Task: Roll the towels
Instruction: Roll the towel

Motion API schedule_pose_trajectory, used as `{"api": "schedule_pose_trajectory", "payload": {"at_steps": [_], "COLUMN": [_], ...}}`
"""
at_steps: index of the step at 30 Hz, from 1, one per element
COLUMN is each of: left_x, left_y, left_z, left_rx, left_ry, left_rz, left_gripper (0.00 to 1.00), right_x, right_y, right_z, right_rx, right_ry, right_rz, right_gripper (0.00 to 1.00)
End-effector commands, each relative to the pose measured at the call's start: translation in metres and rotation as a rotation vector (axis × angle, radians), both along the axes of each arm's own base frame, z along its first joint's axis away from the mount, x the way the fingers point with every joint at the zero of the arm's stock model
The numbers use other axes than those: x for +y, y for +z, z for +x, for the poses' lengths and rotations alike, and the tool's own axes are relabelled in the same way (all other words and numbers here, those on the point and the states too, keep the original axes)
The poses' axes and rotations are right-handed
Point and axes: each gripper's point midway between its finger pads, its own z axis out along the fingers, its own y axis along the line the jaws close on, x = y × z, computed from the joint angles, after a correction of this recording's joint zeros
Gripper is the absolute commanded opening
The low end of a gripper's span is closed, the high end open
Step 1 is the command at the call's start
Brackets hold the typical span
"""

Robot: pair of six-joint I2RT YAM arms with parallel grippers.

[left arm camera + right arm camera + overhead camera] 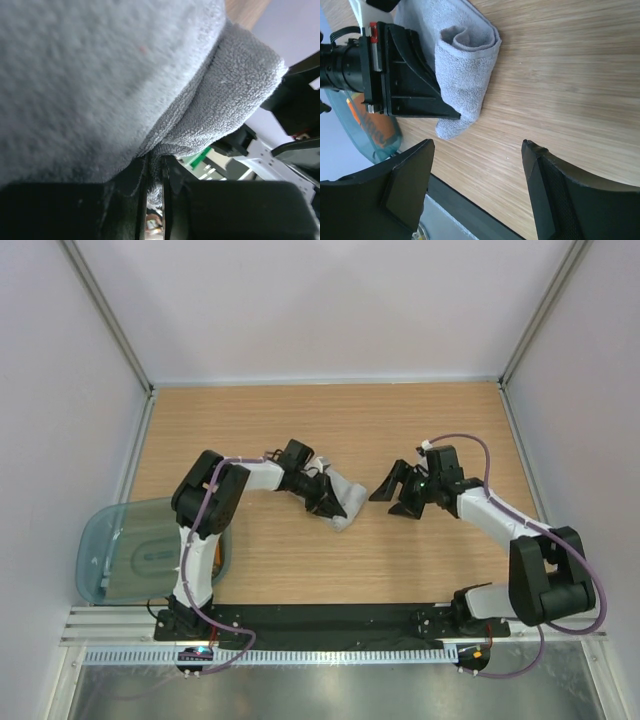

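The light grey towel [343, 502] lies rolled up on the wooden table, near the centre. In the right wrist view the grey towel [467, 70] shows its spiral end. My left gripper [326, 504] is shut on the roll's near end. In the left wrist view a fold of grey towel [220, 100] is pinched between that left gripper [154, 167]. My right gripper [392, 497] hovers open just right of the roll, apart from it, and the right gripper [477, 146] holds nothing. The orange towel is not clearly in view.
A translucent teal tub [105, 540] overhangs the table's left front edge beside the left arm's base. An orange patch [372, 129] shows through the tub [387, 142]; I cannot tell what it is. Metal frame posts and white walls enclose the table [330, 420].
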Motion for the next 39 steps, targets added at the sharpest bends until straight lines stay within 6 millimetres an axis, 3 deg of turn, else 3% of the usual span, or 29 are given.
{"api": "schedule_pose_trajectory", "payload": {"at_steps": [1, 7, 14, 20, 23, 27, 29, 31, 34, 38, 39], "left_x": [0.006, 0.014, 0.015, 0.015, 0.016, 0.018, 0.018, 0.02, 0.029, 0.039, 0.039], "left_y": [-0.011, -0.021, -0.023, -0.025, -0.025, -0.025, -0.023, -0.022, -0.013, 0.006, 0.019], "left_z": [0.012, 0.017, 0.016, 0.014, 0.015, 0.017, 0.017, 0.017, 0.023, 0.034, 0.036], "left_rx": [0.08, 0.16, 0.184, 0.198, 0.201, 0.193, 0.178, 0.153, 0.047, -0.131, -0.19], "left_ry": [0.045, 0.074, 0.063, 0.049, 0.048, 0.053, 0.055, 0.051, 0.051, 0.049, 0.041], "left_rz": [-0.016, -0.023, -0.039, -0.041, -0.046, -0.039, -0.03, -0.012, 0.06, 0.161, 0.172], "left_gripper": [0.0, 0.0, 0.0, 0.01, 0.01, 0.01, 0.01, 0.05, 0.21, 0.34, 0.36], "right_x": [0.025, 0.048, 0.06, 0.062, 0.063, 0.062, 0.063, 0.064, 0.061, 0.055, 0.055], "right_y": [0.014, -0.009, -0.048, -0.065, -0.07, -0.077, -0.076, -0.074, -0.071, -0.068, -0.067], "right_z": [0.017, 0.03, 0.042, 0.053, 0.057, 0.059, 0.061, 0.062, 0.059, 0.046, 0.045], "right_rx": [-0.099, -0.127, -0.083, -0.087, -0.084, -0.07, -0.061, -0.061, -0.039, 0.032, 0.042], "right_ry": [0.027, 0.068, 0.08, 0.061, 0.058, 0.05, 0.052, 0.055, 0.053, 0.065, 0.069], "right_rz": [0.116, 0.092, 0.026, -0.01, -0.02, -0.033, -0.035, -0.035, -0.061, -0.103, -0.101], "right_gripper": [0.77, 0.76, 0.66, 0.59, 0.47, 0.18, 0.13, 0.1, 0.07, 0.02, 0.01]}}
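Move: The rolled part of the gray towel is already pinched in the left gripper; its middle lies about 4 cm to that hand's right, 2 cm ahead and 1 cm lower. The towel's unrolled part spreads some 9 cm ahead of the left hand, 1 cm left and 3 cm lower. From the open right hand, the roll's middle is about 9 cm left, 2 cm ahead and 6 cm down, with the left fingertips about 14 cm left, level ahead, 5 cm down. Keep the left pinch and ease the roll about 3 cm forward while bringing the open right gripper some 7 cm left, 6 cm down and 5 cm forward onto it. Close the right fingers on the roll beside the left gripper; once they hold, part the left fingers and start drawing that hand about 1.5 cm left. ##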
